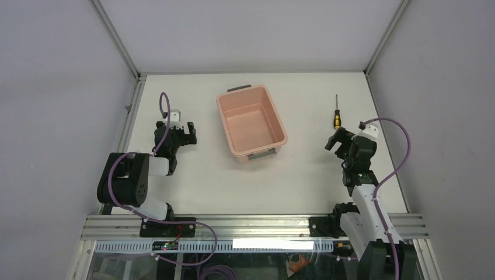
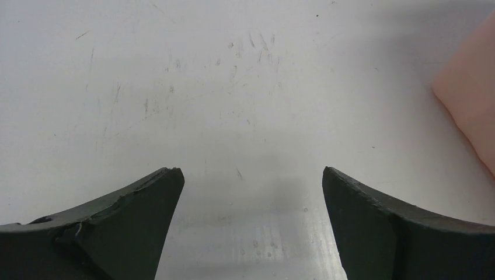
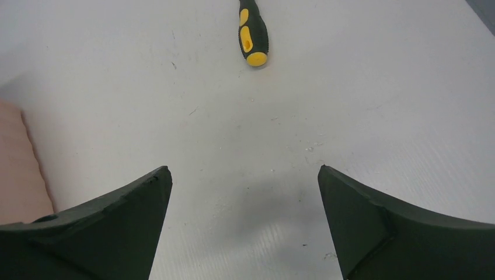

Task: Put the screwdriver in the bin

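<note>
The screwdriver (image 1: 336, 114) lies flat on the white table at the far right, its thin shaft pointing away and its yellow-and-black handle (image 3: 253, 32) toward my right gripper. My right gripper (image 1: 339, 142) hangs just short of the handle, open, with only bare table between its fingers (image 3: 243, 175). The salmon-pink bin (image 1: 251, 121) stands in the middle of the table, empty, with grey handles at both short ends. My left gripper (image 1: 181, 133) is left of the bin, open over bare table (image 2: 251, 175). The bin's pink wall (image 2: 473, 99) shows at the right edge of the left wrist view.
An aluminium frame rail (image 1: 251, 224) runs along the table's near edge. Grey enclosure walls (image 1: 52, 87) rise on both sides and behind. A purple cable (image 1: 403, 151) loops out from my right arm.
</note>
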You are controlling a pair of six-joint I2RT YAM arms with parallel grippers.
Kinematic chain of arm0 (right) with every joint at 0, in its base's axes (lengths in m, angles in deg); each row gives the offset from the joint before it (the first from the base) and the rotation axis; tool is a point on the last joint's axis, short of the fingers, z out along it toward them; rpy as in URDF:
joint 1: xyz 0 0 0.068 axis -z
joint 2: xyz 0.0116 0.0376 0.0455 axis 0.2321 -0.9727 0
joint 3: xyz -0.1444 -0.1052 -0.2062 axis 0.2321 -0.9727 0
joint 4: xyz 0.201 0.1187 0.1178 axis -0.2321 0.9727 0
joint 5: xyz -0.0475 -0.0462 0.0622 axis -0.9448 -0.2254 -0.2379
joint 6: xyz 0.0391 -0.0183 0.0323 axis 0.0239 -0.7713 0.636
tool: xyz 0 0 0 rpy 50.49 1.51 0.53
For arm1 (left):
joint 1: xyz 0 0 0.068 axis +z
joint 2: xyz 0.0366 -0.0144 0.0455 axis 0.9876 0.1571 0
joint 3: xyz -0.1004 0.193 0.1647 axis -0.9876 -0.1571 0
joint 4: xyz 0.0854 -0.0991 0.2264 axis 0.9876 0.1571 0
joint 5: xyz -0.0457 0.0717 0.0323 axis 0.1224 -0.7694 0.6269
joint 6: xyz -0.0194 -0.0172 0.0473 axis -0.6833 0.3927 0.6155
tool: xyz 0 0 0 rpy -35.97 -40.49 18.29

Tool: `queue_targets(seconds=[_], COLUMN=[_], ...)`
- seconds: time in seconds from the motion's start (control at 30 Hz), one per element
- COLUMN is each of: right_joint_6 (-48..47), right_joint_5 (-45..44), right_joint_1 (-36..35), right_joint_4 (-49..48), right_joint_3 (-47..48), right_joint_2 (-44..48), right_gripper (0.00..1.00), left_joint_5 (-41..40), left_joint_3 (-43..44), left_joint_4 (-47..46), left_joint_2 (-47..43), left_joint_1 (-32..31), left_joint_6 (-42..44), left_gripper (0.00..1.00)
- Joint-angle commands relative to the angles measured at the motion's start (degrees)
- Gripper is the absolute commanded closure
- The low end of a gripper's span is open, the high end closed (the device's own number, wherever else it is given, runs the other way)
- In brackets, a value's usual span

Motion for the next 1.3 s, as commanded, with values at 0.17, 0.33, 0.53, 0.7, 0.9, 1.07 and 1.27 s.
queue_targets(seconds=[0.17,0.33,0.53,0.7,0.9,1.07,1.27], right_joint_6=[-1.6,-5.6,-8.1,-11.9,-14.8,-16.3,-16.4], right_joint_5=[-1.9,0.4,0.8,0.9,3.5,5.2,7.4], right_joint_1=[-0.3,0.3,2.2,4.1,4.5,4.7,4.8], right_joint_4=[11.1,24.6,43.4,48.0,48.1,43.7,43.0], right_joint_3=[20.4,42.3,66.8,77.7,80.6,79.2,82.4], right_joint_2=[-8.3,-27.3,-54.0,-68.6,-77.5,-81.3,-84.0], right_gripper=[0.01,0.00,0.01,0.03,0.12,0.22,0.72], left_joint_5=[0.4,0.4,0.3,0.4,0.4,0.4,0.4], left_joint_3=[0.1,0.1,0.1,0.1,0.1,0.1,0.1], left_joint_4=[-1.5,-1.5,-1.5,-1.5,-1.5,-1.5,-1.6], left_joint_2=[-1.6,-1.6,-1.6,-1.6,-1.6,-1.6,-1.6], left_joint_1=[-0.4,-0.4,-0.4,-0.5,-0.4,-0.5,-0.4], left_joint_6=[-0.9,-0.9,-0.9,-0.9,-0.9,-0.9,-0.9], left_gripper=[0.01,0.01,0.01,0.01,0.01,0.01,0.01])
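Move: The screwdriver lies on the table with its handle pointing back at the right hand; its middle is about 20 cm ahead, 5 cm to the right and 9 cm below that open hand. The bin stands well aside, centred some 14 cm ahead and 33 cm to the right hand's left, about 5 cm lower. From the idle left hand the screwdriver is roughly 67 cm to the right, 11 cm farther out and 3 cm below. The screwdriver's handle is reached in an arc by the right arm: up and forward, cresting about 12 cm higher, then steeply down some 20 cm, ending about 17 cm farther forward and slightly right. Meanwhile the wrist tips nearly 50 degrees fingers-down. Low over the table, after easing back and forward a little, the wide fingers close from both sides onto the rear half of the handle. ##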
